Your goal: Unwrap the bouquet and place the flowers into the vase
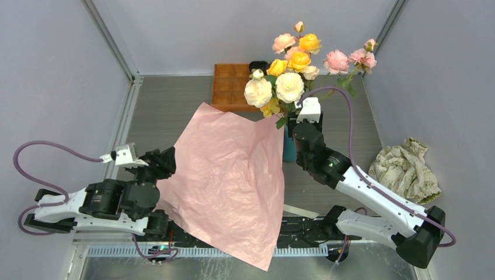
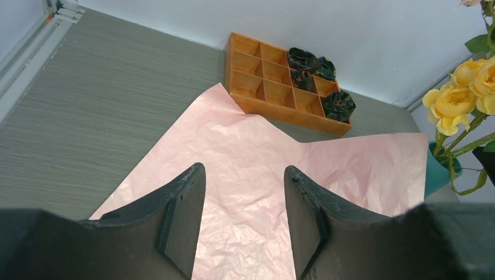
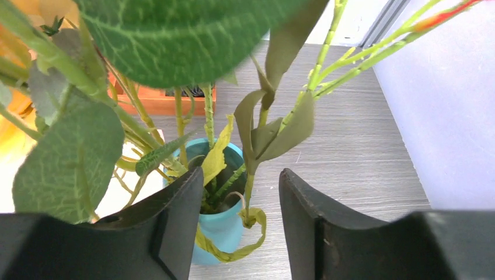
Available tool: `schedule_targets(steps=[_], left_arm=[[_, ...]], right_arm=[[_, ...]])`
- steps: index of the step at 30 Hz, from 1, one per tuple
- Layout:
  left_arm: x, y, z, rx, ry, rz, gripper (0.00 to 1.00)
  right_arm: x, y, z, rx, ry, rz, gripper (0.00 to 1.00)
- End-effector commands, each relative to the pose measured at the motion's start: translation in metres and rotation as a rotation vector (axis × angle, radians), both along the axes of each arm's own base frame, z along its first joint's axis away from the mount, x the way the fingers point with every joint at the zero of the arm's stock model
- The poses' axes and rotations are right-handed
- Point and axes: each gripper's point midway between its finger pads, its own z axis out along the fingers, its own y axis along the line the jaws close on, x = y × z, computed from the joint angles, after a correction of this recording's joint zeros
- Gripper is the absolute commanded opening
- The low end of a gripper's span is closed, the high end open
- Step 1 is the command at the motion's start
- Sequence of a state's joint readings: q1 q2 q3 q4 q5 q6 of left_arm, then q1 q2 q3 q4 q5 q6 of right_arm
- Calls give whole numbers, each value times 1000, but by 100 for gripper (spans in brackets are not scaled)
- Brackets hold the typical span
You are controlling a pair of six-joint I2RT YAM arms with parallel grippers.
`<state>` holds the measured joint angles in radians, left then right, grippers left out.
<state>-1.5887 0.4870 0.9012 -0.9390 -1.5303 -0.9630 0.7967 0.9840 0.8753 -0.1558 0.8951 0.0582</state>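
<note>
The flowers (image 1: 292, 64), yellow, pink and cream roses, stand in the teal vase (image 1: 288, 147) at the table's back middle. Two pink heads (image 1: 350, 58) lean off to the right. The bouquet's pink paper (image 1: 227, 175) lies unfolded and flat on the table. My right gripper (image 3: 240, 181) hovers open just above the vase (image 3: 225, 224). A green stem (image 3: 251, 192) with a curled leaf runs between its fingers, and neither finger touches it. My left gripper (image 1: 168, 162) is open over the left side of the paper (image 2: 262, 157), with nothing in it.
An orange compartment tray (image 1: 230, 87) with dark rosettes (image 2: 303, 61) sits at the back, touching the paper's far corner. A crumpled beige patterned cloth (image 1: 405, 169) lies at the right wall. Grey walls close in on both sides.
</note>
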Motion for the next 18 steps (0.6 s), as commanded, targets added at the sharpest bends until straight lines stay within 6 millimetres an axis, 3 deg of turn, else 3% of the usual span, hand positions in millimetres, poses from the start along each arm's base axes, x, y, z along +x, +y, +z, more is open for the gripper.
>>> schedule_targets(steps=[1,5,7,11,18], left_arm=[[4,12,13,-46,-55,95,53],[4,10,14,-37,-57,97,53],[3,9,14,-35,-57,96,53],[4,9,14,-34,-58,98,53],[3,6,14,-31,-56,95,53]], right_arm=[[-8,-5,33,81,-48,12,59],[-19,-8,53,136,-59,44,68],[-26,-11,67,177,-75,59,79],[-42,-24,93,241,-113,73,89],[-80,-49,142,395,-204,137,92]])
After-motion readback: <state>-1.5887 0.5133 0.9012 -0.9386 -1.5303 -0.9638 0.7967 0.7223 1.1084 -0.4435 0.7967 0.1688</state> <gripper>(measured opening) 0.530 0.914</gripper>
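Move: Just beside the right hand, the teal vase stands about level with it in depth and 3 cm to its left, its middle some 17 cm below. The white roses are roughly 7 cm left and 12 cm above, level in depth. The wooden box sits about 24 cm ahead, 17 cm left and 26 cm below. From the left hand, the vase is around 13 cm ahead, 36 cm right and 20 cm lower. Backing out of the flower stems with its fingers already parted, the right hand climbs about 10 cm while drawing back some 5 cm and a little to the right, away from the vase, gathering speed. The fingers spread on to nearly wide open, and the wrist rolls about 15 degrees, left side up, tipping slightly upward. ##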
